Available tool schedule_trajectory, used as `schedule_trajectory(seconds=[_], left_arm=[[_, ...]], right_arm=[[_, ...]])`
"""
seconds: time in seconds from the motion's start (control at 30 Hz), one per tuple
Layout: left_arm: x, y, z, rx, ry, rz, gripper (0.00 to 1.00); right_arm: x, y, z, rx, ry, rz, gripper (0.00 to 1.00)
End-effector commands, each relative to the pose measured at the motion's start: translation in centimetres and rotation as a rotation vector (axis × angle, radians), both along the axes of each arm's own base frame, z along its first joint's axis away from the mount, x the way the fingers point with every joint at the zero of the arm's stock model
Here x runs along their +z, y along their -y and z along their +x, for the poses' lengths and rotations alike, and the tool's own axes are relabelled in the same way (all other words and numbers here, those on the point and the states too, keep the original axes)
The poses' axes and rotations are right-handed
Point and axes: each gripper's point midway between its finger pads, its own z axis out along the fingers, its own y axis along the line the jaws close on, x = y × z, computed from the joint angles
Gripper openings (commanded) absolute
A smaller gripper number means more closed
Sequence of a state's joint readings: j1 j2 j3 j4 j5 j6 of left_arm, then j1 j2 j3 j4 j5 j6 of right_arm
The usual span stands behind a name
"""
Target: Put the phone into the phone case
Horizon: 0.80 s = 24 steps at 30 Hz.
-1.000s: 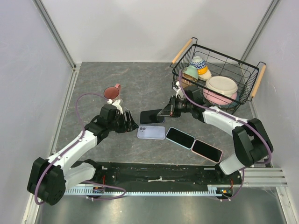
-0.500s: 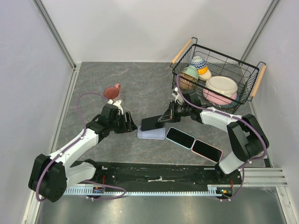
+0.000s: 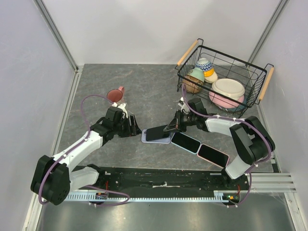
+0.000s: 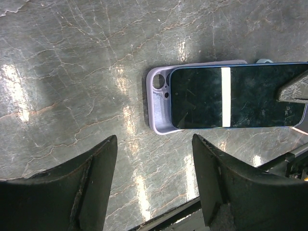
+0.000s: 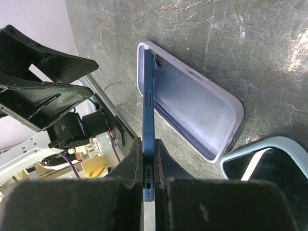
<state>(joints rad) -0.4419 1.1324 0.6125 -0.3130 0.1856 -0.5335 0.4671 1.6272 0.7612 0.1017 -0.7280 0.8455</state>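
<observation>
A dark blue phone (image 3: 158,133) with a black screen is pinched at its charging-port end by my right gripper (image 3: 172,128), which is shut on it. The phone (image 5: 148,120) slants over the empty lilac phone case (image 5: 192,110) lying open side up on the table. Its far end reaches the case's camera-hole rim and its held end is raised. In the left wrist view the phone (image 4: 236,96) covers most of the case (image 4: 156,101). My left gripper (image 3: 132,129) stands open just left of the case, empty, jaws wide (image 4: 154,192).
Two more phones lie right of the case, one in a teal case (image 3: 186,142), one in a pink case (image 3: 213,155). A wire basket (image 3: 234,56) of bowls stands at the back right. A pink cup (image 3: 114,94) sits behind the left arm.
My right gripper has carried the phone forward, from behind the case down onto it. The left arm has barely shifted.
</observation>
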Motion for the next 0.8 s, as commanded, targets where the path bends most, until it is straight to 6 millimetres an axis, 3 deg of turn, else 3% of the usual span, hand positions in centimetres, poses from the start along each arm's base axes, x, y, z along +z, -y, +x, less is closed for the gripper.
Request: schedule_trajectory(seconds=[0.0, 0.5, 0.77], left_arm=[[0.6, 0.6, 0.8, -0.013, 0.029, -0.02, 0.7], [-3.0, 3.5, 1.4, -0.045, -0.077, -0.131, 0.69], [-4.8, 5.1, 1.4, -0.079, -0.174, -0.181, 0.64]], right_arm=[[-0.1, -0.7, 0.1, 0.005, -0.002, 0.043, 0.0], [-4.1, -0.6, -0.4, -0.014, -0.033, -0.016, 0.0], [-5.6, -0.3, 0.3, -0.066, -0.017, -0.042, 0.0]])
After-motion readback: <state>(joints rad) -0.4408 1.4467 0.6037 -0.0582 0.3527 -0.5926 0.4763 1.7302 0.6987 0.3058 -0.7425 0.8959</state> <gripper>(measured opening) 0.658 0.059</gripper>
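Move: The purple phone case lies under the held phone, its middle about 6 cm left of the right hand, 2 cm back and 5 cm below. The light-blue cased phone is roughly 9 cm right of that hand and 5 cm back, as low. From the left hand the purple case's middle is some 10 cm right, 1 cm back and 6 cm down; the mug stands about 14 cm ahead and 12 cm left. Left sinks about 5 cm, rightward, to the case's left end; right lowers its pinched phone some 3 cm. ##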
